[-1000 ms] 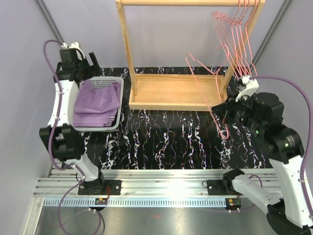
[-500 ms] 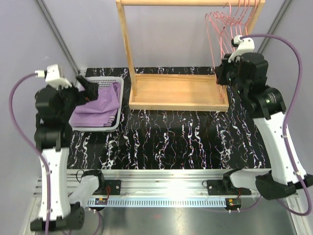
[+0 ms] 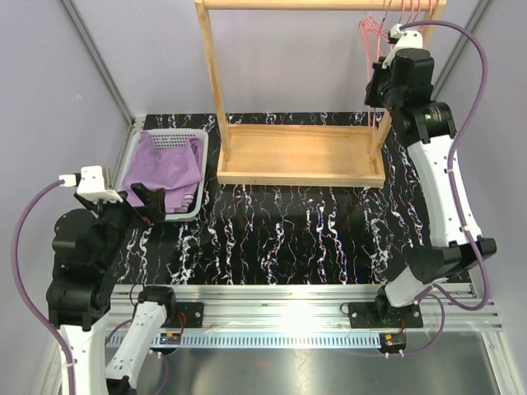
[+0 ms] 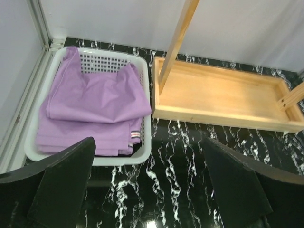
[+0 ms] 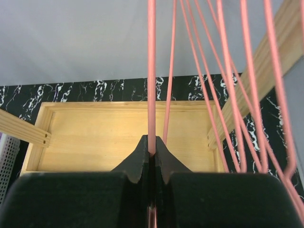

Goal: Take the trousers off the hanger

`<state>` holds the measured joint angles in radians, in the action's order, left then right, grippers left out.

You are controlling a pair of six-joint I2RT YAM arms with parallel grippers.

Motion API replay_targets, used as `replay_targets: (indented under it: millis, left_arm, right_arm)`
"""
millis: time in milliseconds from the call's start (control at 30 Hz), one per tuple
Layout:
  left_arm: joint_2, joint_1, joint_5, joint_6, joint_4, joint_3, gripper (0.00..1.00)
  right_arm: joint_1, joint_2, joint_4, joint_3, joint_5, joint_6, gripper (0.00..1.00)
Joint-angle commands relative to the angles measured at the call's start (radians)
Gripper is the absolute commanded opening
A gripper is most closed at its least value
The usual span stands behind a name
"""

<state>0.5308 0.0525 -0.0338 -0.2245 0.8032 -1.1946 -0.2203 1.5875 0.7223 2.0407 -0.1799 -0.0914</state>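
Folded lilac trousers lie in the white basket, also seen from above as lilac trousers. A sliver of dark cloth shows beneath them at the basket's front corner. My left gripper hangs open above the black table, just in front of the basket, with nothing between its fingers. High at the rack's right end, my right gripper is shut on the wire of a pink hanger. The hanger carries no cloth. From above, the right gripper sits below the hanger bunch.
The wooden rack stands at the back middle, its tray base on the table and its rail across the top. Several more bare pink hangers hang right of the held one. The basket sits at the back left by the wall.
My right arm has moved the bare hanger back and slightly up to the rail's right end. My left arm has pulled back from over the basket toward the near left, still open.
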Motion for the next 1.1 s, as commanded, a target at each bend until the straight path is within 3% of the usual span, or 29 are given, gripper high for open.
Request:
replay_targets:
  millis: [0,267,333,367,467,800,1067]
  left_arm:
    - [0.001,0.046,0.098,0.051,0.06,-0.016,0.99]
    - [-0.009,0.066,0.109,0.066,0.085,-0.025,0.99]
    - [-0.009,0.072,0.117,0.079,0.09,-0.004,0.99]
    - [-0.008,0.073,0.114,0.085,0.091,0.004,0.99]
    - [-0.008,0.083,0.117,0.091,0.106,0.003,0.99]
    - [-0.012,0.121,0.236,0.109,0.159,-0.053,0.99]
    - [-0.092,0.199,0.342,0.169,0.198,-0.042,0.99]
  right_arm:
    - [0.019,0.037,-0.026,0.061,0.054,-0.014,0.0]
    - [0.022,0.019,-0.006,-0.014,0.109,-0.062,0.01]
    - [0.022,-0.006,-0.001,-0.025,0.111,-0.065,0.13]
    - [0.022,-0.017,0.008,-0.028,0.112,-0.07,0.37]
    - [0.022,-0.076,0.022,-0.04,0.115,-0.08,0.59]
    - [0.022,-0.369,0.186,-0.089,0.212,-0.088,0.99]
    - [0.021,-0.641,0.44,-0.197,0.03,-0.067,0.99]
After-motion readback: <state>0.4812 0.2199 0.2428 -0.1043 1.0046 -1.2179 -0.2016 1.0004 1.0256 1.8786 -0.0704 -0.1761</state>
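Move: My right hand still grips the emptied hanger, its hook up near the wooden rail; the hanging spot on the rail is about 10 cm ahead and 16 cm above this hand, neither left nor right. The other hangers hang some 7 cm to the right and 8 cm ahead, and the rack's right post stands about 12 cm right, 10 cm ahead. From my empty left hand that rail spot is roughly 35 cm ahead, 57 cm right and 22 cm up. I lower the hanger about 4 cm with my right hand, easing slightly forward, to set its hook on the rail, then open my fingers wide to let go and pull straight back over 20 cm, rising about 10 cm as I leave the rack. My open left hand meanwhile sinks a few centimetres and drifts back and left, rolling slightly. ##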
